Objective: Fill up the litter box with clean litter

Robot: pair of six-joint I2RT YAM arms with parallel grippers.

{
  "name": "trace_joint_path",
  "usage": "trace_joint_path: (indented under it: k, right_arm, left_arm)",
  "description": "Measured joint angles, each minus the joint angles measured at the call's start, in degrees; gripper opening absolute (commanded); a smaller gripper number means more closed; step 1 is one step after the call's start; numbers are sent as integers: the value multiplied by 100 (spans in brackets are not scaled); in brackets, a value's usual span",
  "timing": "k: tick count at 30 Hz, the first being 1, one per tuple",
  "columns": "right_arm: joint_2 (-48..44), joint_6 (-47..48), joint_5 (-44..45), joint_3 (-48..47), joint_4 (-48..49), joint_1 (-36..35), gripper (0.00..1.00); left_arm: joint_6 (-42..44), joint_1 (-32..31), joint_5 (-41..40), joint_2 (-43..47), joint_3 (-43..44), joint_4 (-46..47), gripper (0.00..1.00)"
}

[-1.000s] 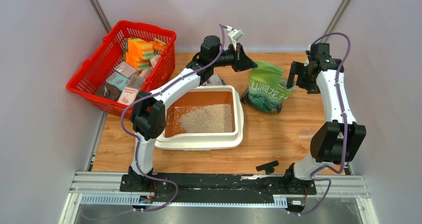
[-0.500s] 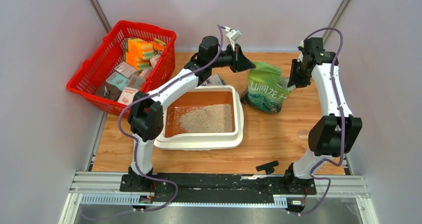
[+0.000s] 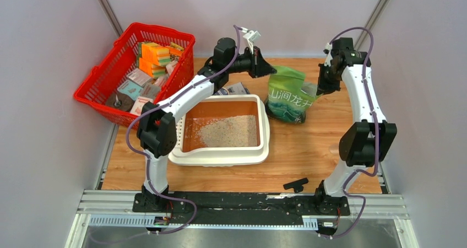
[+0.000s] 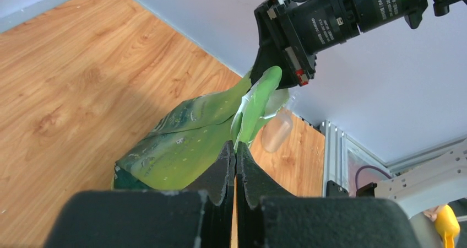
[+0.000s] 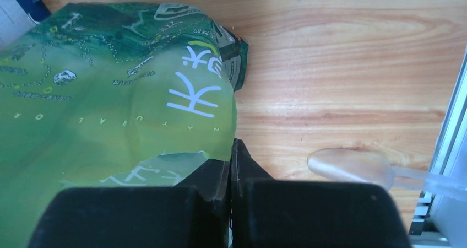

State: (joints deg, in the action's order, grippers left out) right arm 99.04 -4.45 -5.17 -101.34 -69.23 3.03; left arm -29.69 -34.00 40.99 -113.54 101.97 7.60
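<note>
The cream litter box (image 3: 266, 131) sits mid-table with a patch of clean litter (image 3: 228, 131) on its orange-brown floor. Right of it stands the green litter bag (image 3: 289, 98). My left gripper (image 3: 270, 70) is shut on the bag's top left corner; in the left wrist view the bag (image 4: 187, 143) folds in between my left gripper's (image 4: 235, 149) closed jaws. My right gripper (image 3: 318, 89) is shut on the bag's top right edge, and the right wrist view shows the bag (image 5: 110, 93) pinched at my right gripper (image 5: 232, 149). The bag's top is stretched between both grippers.
A red wire basket (image 3: 104, 102) full of packets stands at the back left. A clear plastic scoop (image 5: 352, 168) lies on the wood right of the bag. A black T-shaped part (image 3: 296, 184) lies near the front edge. Walls close in on three sides.
My right gripper has closed on the bag's right edge and moved back. The left arm has pulled left, and the bag has shifted left toward the litter box.
</note>
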Motion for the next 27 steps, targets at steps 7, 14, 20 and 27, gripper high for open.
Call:
trace_joint_path:
  k: [7,14,20,27]
  right_arm:
    - [778,420,155,-1248,-164,-474,0]
    - [1351,1250,754,-2166,-221,-1145,0]
    - [1718,1624,813,-2505,-417,-769,11]
    - [1746,1770,990,-2507,-470,-474,70]
  left_arm:
    - [-52,55,-70,74,-37,37,0]
    - [-72,162,-173,107,-37,28,0]
    - [-9,184,-190,118,-37,2,0]
    - [44,184,-190,122,-46,-15,0]
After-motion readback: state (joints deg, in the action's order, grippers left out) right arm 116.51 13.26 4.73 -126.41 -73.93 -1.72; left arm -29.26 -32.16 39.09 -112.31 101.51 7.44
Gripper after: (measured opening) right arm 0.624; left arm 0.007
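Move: Already pinched by both hands, the green litter bag's middle is about 9 cm left of the right hand, 1 cm nearer the base and 8 below. The litter box lies some 34 cm left of that hand, 9 back; the clear scoop 15 cm right, 16 back, on the table. From the left hand the bag's middle is about 7 cm right, 6 back and 18 down, and a blue-grey packet 14 cm left, 1 forward. Swinging the pinched right edge of the bag's mouth forward some 8 cm, the right hand first drifts left and slightly up, then doubles back about 6 cm to the right, turning counter-clockwise and rolling left side down. Its fingers open only late, ending the pinch with the bag edge between them. The left hand keeps its pinch and eases forward-left about 2 cm. ##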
